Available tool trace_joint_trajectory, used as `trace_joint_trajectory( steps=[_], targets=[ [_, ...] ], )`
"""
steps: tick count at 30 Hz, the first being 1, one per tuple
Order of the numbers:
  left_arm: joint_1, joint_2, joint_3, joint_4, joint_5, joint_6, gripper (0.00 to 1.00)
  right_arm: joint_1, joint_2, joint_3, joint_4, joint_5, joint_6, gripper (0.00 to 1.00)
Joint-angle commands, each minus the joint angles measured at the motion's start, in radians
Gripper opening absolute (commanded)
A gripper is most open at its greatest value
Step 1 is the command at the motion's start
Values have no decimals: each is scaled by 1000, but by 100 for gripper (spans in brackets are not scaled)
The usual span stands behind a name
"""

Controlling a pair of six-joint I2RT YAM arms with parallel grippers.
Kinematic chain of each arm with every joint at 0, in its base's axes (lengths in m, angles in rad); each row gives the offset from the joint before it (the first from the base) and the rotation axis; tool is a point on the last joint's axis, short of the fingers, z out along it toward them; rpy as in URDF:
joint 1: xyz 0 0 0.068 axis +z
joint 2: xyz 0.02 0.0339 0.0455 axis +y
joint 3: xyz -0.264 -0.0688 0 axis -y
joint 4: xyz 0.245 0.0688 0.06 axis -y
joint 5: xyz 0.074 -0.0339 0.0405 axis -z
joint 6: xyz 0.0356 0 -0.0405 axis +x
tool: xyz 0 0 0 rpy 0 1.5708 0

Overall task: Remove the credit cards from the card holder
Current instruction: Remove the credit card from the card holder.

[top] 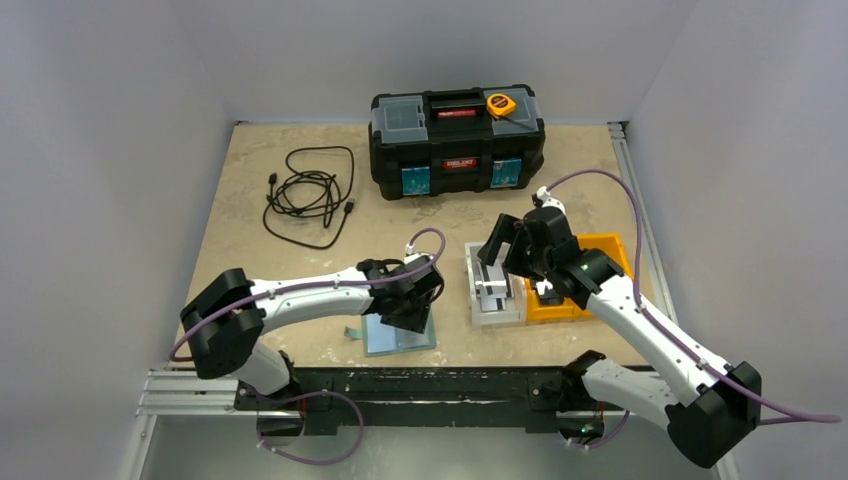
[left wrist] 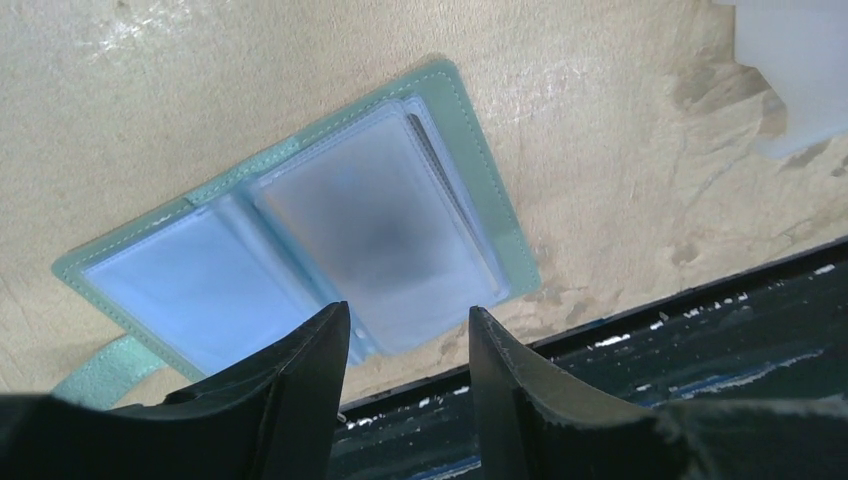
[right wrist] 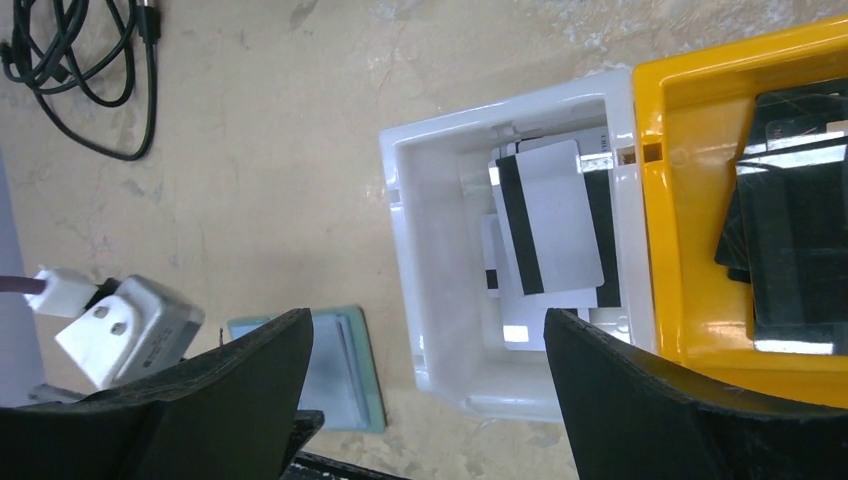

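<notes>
The teal card holder (top: 400,337) lies open and flat near the table's front edge, its pale blue pockets (left wrist: 200,285) facing up. Something dark and blurred shows through the cloudy right pocket (left wrist: 380,230); I cannot tell if it is a credit card. My left gripper (left wrist: 408,310) hovers just above the holder's near edge, jaws partly apart with nothing between them. My right gripper (right wrist: 425,315) hangs open over the white bin (right wrist: 405,200), which holds several white cards with black stripes (right wrist: 550,225). Black cards (right wrist: 800,220) lie in the orange bin (right wrist: 680,200).
The white bin (top: 472,290) and orange bin (top: 605,245) stand side by side right of the holder (right wrist: 345,370). A black toolbox (top: 457,140) with a yellow tape measure (top: 500,104) on top stands at the back. A coiled black cable (top: 310,195) lies back left.
</notes>
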Motion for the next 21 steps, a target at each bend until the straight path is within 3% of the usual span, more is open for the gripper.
trace_joint_trajectory(
  steps=[1,8,21],
  targets=[
    [-14,51,43,33,-46,-4,46,12,-22,-16,39,9,46,86],
    [-17,129,23,71,-42,-17,43,31,-19,-63,60,-8,51,86],
    [-15,118,-11,64,-68,-47,4,86,-1,-85,88,-23,69,85]
  ],
)
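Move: The clear pocket on the card holder's right leaf, with its card, has its middle about 2 cm ahead of the left hand, 1 cm to its right and 4 cm below. The holder's left leaf lies about 2 cm ahead and 6 cm to the left; the white tray is some 9 cm ahead and 17 cm to the right. From the right hand, the pocket is about 12 cm back, 16 cm left and 15 cm down, and the tray some 4 cm back, 2 cm right and 14 cm down. Onto the clear pocket of the holder's right leaf the left hand sinks about 3 cm, nearly straight down, then stays there while its half-open fingers close and pinch the plastic film towards the pocket's near end. The right hand, fingers still wide open, eases down, back and a little left over the white tray, some 3 cm in all, towards the holder. ##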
